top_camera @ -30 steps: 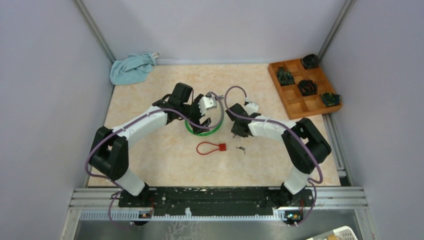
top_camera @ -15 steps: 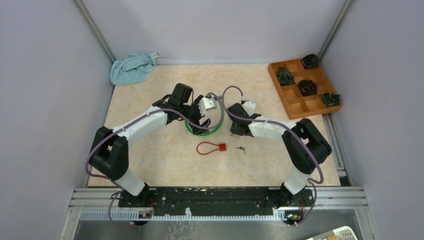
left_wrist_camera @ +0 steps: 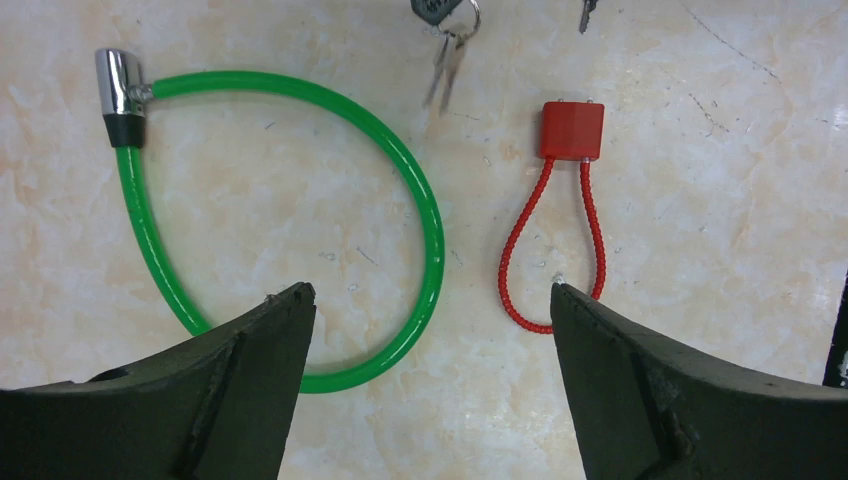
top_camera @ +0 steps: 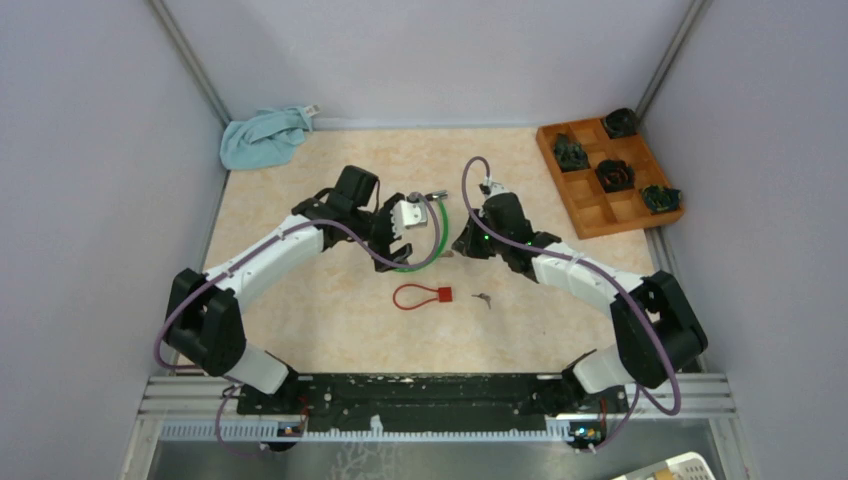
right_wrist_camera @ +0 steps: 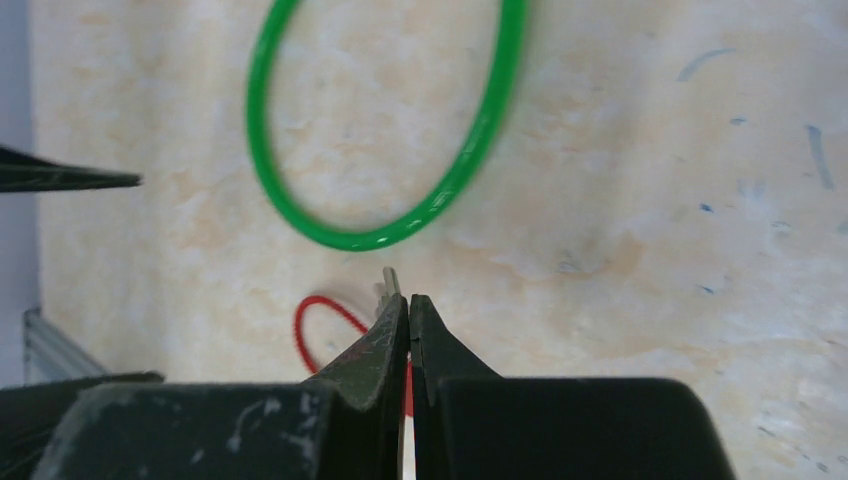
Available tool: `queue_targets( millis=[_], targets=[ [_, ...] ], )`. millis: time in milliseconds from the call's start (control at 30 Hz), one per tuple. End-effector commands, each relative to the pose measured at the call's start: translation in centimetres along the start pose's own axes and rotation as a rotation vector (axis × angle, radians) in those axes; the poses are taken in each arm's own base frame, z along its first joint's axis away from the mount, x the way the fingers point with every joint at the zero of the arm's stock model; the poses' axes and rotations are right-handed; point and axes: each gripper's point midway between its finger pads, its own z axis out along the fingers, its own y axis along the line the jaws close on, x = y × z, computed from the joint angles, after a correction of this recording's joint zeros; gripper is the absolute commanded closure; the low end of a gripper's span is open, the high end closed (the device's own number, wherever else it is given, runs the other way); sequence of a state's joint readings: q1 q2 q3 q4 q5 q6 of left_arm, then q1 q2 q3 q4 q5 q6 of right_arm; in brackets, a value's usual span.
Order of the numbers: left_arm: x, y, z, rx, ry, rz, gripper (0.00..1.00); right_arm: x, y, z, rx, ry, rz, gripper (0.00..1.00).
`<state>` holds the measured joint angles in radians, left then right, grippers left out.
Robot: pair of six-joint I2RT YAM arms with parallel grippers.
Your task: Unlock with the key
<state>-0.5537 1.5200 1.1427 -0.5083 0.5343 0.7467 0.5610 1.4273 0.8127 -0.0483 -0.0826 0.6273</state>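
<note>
My right gripper (top_camera: 462, 243) (right_wrist_camera: 408, 298) is shut on a key (right_wrist_camera: 390, 279), whose tip pokes out past the fingertips. In the left wrist view a ring of keys (left_wrist_camera: 447, 55) hangs from a dark tip at the top edge. The green cable lock (top_camera: 428, 240) (left_wrist_camera: 420, 200) (right_wrist_camera: 350, 240) lies in a closed loop, its chrome head (left_wrist_camera: 118, 80) at the far side. My left gripper (top_camera: 400, 232) (left_wrist_camera: 428, 289) hovers open above the loop, holding nothing. A small red cable lock (top_camera: 420, 296) (left_wrist_camera: 572, 130) (right_wrist_camera: 318, 318) lies nearer the arms, with another small key (top_camera: 483, 298) (left_wrist_camera: 587, 10) beside it.
A crumpled blue cloth (top_camera: 265, 135) lies in the back left corner. A wooden compartment tray (top_camera: 592, 208) with several dark objects sits at the back right. Grey walls close in three sides.
The right gripper has shut on the key and its arm has swung up and toward the back. The left gripper has drifted slightly left over the green loop.
</note>
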Motion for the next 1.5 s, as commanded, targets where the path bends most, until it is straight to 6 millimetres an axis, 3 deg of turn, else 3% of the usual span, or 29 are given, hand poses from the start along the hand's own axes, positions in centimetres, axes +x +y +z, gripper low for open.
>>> queue_targets(
  millis=[0, 133, 300, 567, 700, 900, 1033, 1267, 1467],
  targets=[
    [-2.2, -0.3, -2.0, 0.025, -0.025, 0.051, 0.1, -2.1, 6.7, -2.7, -0.304, -0.027, -0.054, 1.0],
    [-4.0, -1.3, -3.2, 0.053, -0.073, -0.003, 0.17, -3.1, 10.5, -5.7, -0.49, -0.044, -0.049, 1.0],
    [-5.2, -3.9, -4.3, 0.121, -0.161, -0.051, 0.21, -4.2, 13.9, -9.1, -0.648, -0.052, -0.042, 1.0],
    [-8.5, -6.6, -5.3, 0.276, -0.267, -0.174, 0.32, -4.2, 17.7, -12.0, -0.766, -0.055, -0.034, 1.0],
    [-8.5, -8.2, -5.5, 0.34, -0.268, -0.175, 0.38, -4.5, 18.9, -12.8, -0.788, -0.073, -0.024, 1.0],
    [-7.4, -9.4, -5.9, 0.366, -0.239, -0.13, 0.58, -4.7, 19.6, -13.7, -0.8, -0.087, -0.025, 1.0],
    [-7.6, -10.0, -6.8, 0.377, -0.235, -0.116, 0.66, -4.5, 19.3, -13.5, -0.784, -0.088, -0.03, 1.0],
    [-8.5, -9.6, -7.7, 0.355, -0.244, -0.091, 0.84, -4.3, 19.0, -13.3, -0.764, -0.085, -0.027, 1.0],
    [-8.6, -9.1, -7.9, 0.324, -0.233, -0.069, 0.91, -4.1, 18.7, -13.4, -0.751, -0.083, -0.03, 1.0]
  ],
)
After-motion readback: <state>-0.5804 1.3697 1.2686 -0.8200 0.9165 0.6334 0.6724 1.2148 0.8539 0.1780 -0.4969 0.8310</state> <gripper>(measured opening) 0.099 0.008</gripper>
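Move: The keys, held in the shut right fingers, hang about 8 cm to the right of the open left hand, 1 cm ahead and 5 below. The left fingertips they are taken to are some 11 cm left of the right hand, 2 back and 3 above. From the right hand the red lock's body lies about 6 cm back, 4 left, and the spare keys 7 back, 3 right, both 8 below. Right hand lifts the keys some 16 cm, leftward and back; left rises, backs 10 cm, closing beside them. ##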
